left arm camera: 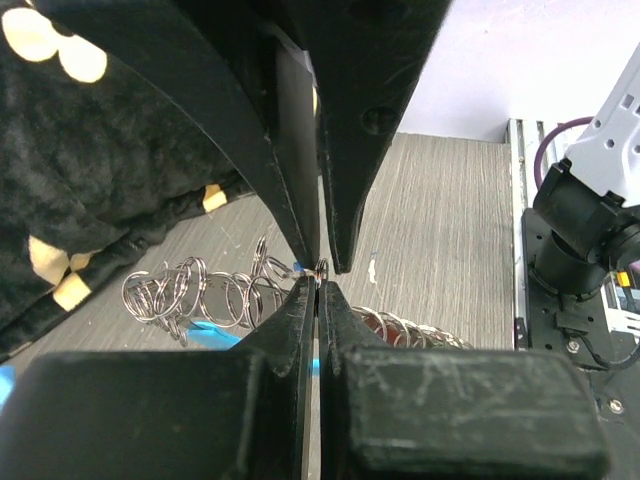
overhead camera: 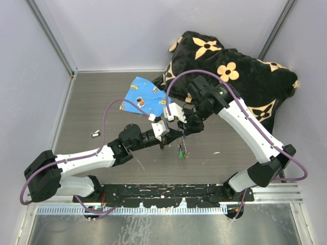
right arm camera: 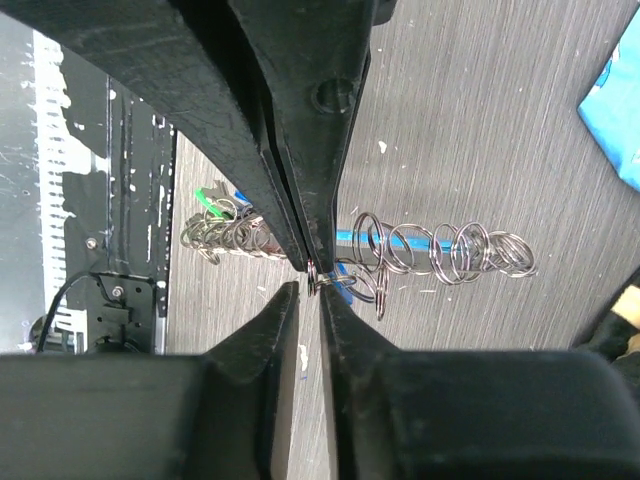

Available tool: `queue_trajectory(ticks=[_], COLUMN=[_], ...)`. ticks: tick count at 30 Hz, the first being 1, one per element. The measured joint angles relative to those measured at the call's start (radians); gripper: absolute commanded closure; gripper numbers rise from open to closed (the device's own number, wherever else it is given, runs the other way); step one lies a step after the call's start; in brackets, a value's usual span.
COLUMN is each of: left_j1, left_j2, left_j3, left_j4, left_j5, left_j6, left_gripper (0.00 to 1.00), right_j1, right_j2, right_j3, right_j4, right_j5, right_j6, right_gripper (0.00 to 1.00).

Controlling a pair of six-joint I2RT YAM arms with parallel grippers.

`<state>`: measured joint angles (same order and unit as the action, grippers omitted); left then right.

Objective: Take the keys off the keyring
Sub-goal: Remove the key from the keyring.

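Note:
The keyring [overhead camera: 182, 140] is a thin chain of small metal rings [right arm camera: 440, 252] with a light-blue piece [right arm camera: 400, 240], hanging over the table between both grippers. My left gripper [left arm camera: 318, 284] is shut on one ring at its very tips. In the right wrist view my right gripper [right arm camera: 309, 288] stands tip to tip against the left one, its jaws parted by a narrow gap with that ring at the tips. The keys [overhead camera: 181, 151] dangle at the chain's low end; a green head [right arm camera: 208, 196] and a blue head [left arm camera: 385, 322] show among the rings.
A blue printed cloth [overhead camera: 145, 97] lies behind the grippers, against a big black cushion with tan flowers [overhead camera: 230, 76] at the back right. A small dark-and-white object [overhead camera: 95, 135] rests on the table [overhead camera: 102, 102] at the left. The black base rail [overhead camera: 168, 191] runs along the near edge.

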<state>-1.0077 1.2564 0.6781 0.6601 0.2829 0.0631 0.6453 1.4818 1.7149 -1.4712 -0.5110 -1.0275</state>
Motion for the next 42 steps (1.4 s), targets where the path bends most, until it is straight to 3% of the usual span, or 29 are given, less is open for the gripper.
queue_trajectory(ticks=[3, 10, 23, 31, 42], left_j1=[0.000, 0.027, 0.094, 0.105, 0.106], left_j2=[-0.016, -0.088, -0.194, -0.209, -0.183], left_j3=[-0.001, -0.052, -0.084, -0.062, -0.023], left_j4=[-0.030, -0.004, 0.130, 0.148, 0.189], left_j5=[-0.003, -0.001, 0.082, 0.106, 0.114], left_j6=[-0.004, -0.077, -0.242, -0.303, -0.346], left_gripper=[1.00, 1.00, 1.00, 1.00, 1.00], right_j1=[-0.004, -0.093, -0.222, -0.292, -0.298], right_j2=[0.000, -0.010, -0.096, -0.075, -0.041], right_j3=[0.000, 0.023, 0.020, 0.018, -0.072], right_j4=[0.003, 0.006, 0.008, 0.034, 0.089], right_j5=[-0.027, -0.128, -0.453, -0.568, -0.701], right_j6=[0.010, 0.023, 0.055, 0.027, 0.010], right_gripper=[0.57, 0.44, 0.41, 0.39, 0.41])
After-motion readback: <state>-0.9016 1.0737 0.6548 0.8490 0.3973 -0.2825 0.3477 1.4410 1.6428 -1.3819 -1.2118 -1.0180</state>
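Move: The left fingers are already shut on a small ring of the keyring, the keyring's middle directly beneath the left hand and about 2 cm below it. The green key hangs some 7 cm back, in line sideways and about 4 cm below; the blue cloth lies on the table roughly 16 cm ahead, 15 cm to the left and 25 cm below. From the right hand too, its fingers just parting, the keyring is directly beneath, about 2 cm below. The right fingers go on opening wide and come free of the ring, while the left hand, still pinching it, lifts the keyring about 10 cm and draws it some 4 cm to the left, its fingertips tipping up about 20 degrees. The right hand climbs about 7 cm beside the keyring and eases down slightly at the end, its fingers swinging up some 35 degrees from their steep downward slant to sit open just to the right of the left fingertips and a little lower. ##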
